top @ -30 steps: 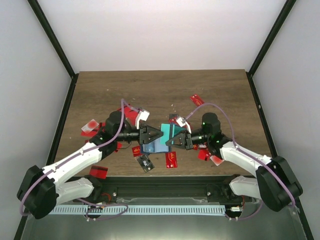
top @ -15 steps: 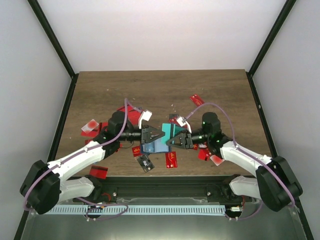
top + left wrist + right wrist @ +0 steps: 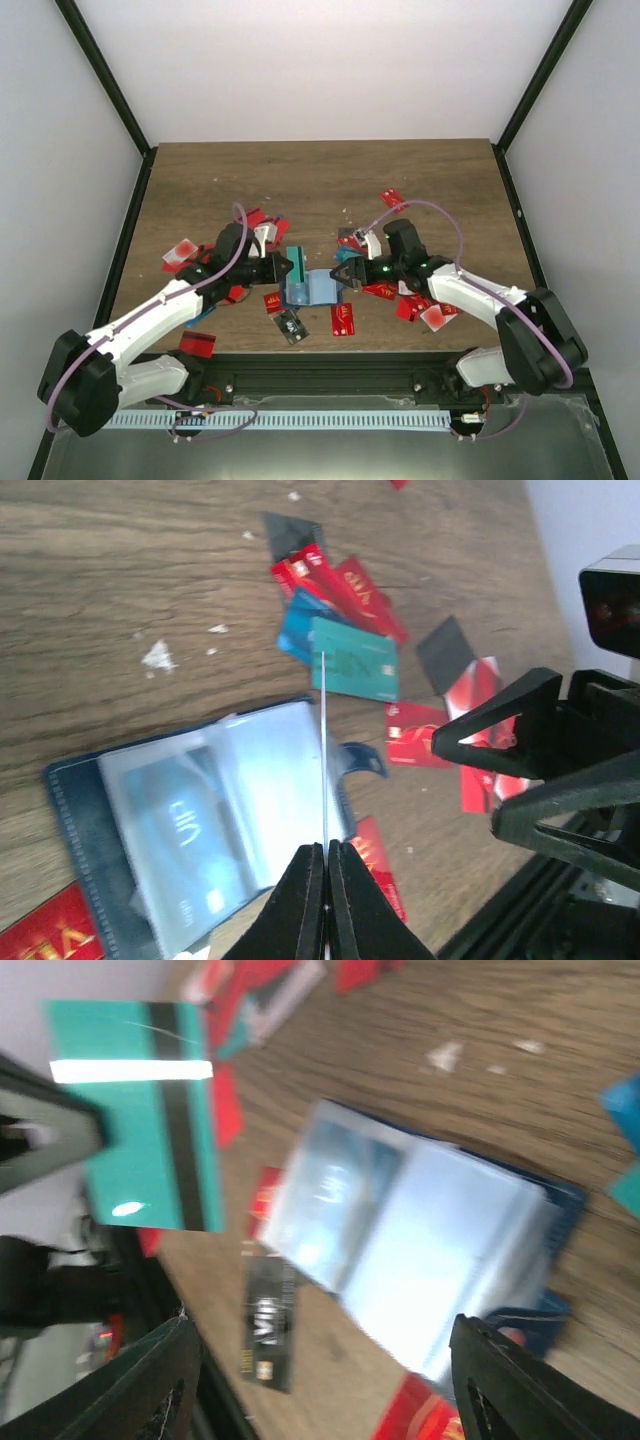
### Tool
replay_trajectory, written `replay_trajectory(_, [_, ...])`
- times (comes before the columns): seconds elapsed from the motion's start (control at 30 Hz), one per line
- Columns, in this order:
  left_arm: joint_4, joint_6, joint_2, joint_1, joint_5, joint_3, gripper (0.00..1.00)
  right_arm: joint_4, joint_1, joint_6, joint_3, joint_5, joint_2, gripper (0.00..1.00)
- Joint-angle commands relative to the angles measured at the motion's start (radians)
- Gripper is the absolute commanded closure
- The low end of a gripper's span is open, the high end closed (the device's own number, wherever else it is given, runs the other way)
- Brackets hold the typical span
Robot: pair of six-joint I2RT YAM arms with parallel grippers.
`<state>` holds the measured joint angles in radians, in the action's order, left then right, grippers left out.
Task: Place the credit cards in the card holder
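Note:
The card holder (image 3: pixel 312 290) lies open on the table, navy with clear sleeves; it also shows in the left wrist view (image 3: pixel 190 820) and the right wrist view (image 3: pixel 420 1230). My left gripper (image 3: pixel 285 266) is shut on a teal card (image 3: pixel 296 262) held on edge above the holder's left part. That card is edge-on in the left wrist view (image 3: pixel 324 750) between my shut gripper (image 3: pixel 325 848), and shows its black stripe in the right wrist view (image 3: pixel 140 1110). My right gripper (image 3: pixel 344 272) is open and empty just right of the holder, its jaws wide (image 3: pixel 322 1340).
Red cards (image 3: pixel 343 320) lie scattered round the holder, with more to the left (image 3: pixel 198 343) and right (image 3: pixel 394 199). A black card (image 3: pixel 290 326) lies in front of the holder. Teal and red cards (image 3: pixel 355 660) are piled beyond it.
The teal card, earlier between both grippers, is now in the left gripper alone, turned on edge and shifted left. The right gripper has let go, opened and drawn back.

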<state>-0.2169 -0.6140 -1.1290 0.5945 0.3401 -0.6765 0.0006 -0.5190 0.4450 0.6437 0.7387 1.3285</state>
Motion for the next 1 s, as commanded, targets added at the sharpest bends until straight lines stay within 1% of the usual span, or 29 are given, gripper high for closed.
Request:
replay_trajectory(0.0, [-0.093, 0.039, -0.023, -0.021, -0.074, 0.001, 0.96, -0.168, -0.061, -0.069, 0.078, -0.305, 0.052, 0.29])
replay_trajectory(0.17, [-0.040, 0.051, -0.072, -0.038, -0.046, 0.003, 0.96, -0.222, -0.133, -0.075, 0.125, -0.491, 0.109, 0.30])
replay_trajectory(0.33, [0.003, 0.050, -0.116, -0.042, -0.012, 0.001, 0.96, -0.252, -0.191, -0.079, 0.158, -0.603, 0.163, 0.35])
replay_trajectory(0.47, [0.021, 0.049, -0.134, -0.042, 0.010, -0.002, 0.96, -0.278, -0.218, -0.073, 0.173, -0.686, 0.189, 0.46])
replay_trajectory(0.6, [0.055, 0.051, -0.168, -0.042, 0.041, 0.000, 0.96, -0.267, -0.219, -0.074, 0.161, -0.690, 0.203, 0.67])
replay_trajectory(0.7, [0.117, 0.045, -0.211, -0.042, 0.085, 0.005, 0.96, -0.253, -0.219, -0.072, 0.154, -0.674, 0.213, 0.81])
replay_trajectory(0.9, [0.327, -0.033, -0.275, -0.043, 0.125, 0.072, 0.96, -0.233, -0.219, -0.061, 0.132, -0.653, 0.226, 0.97])
replay_trajectory(0.97, [0.365, -0.050, -0.296, -0.041, 0.137, 0.086, 0.96, -0.228, -0.218, -0.059, 0.126, -0.644, 0.231, 0.99])
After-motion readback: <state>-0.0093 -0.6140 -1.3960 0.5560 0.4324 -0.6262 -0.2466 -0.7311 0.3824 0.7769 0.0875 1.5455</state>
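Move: The left hand already holds a teal card on edge; the open card holder's middle lies about 5 cm to its right, 1 cm back and 12 cm below. From the right hand, the strap tab on the holder's right edge is some 2 cm ahead, 2 cm to the right and 9 cm down. Nearest that tab, at table height, are a red card about 7 cm back and 2 cm right of the right hand, and a loose teal card 9 cm ahead and 4 cm right. Lower the open right gripper about 9 cm and a little forward onto the holder's right edge, tipping the fingers some 35 degrees steeper down, then shut them to pinch the strap tab. Meanwhile bring the left gripper, keeping its hold on the teal card, about 7 cm down towards the holder, letting it sway slightly left and then back right. ##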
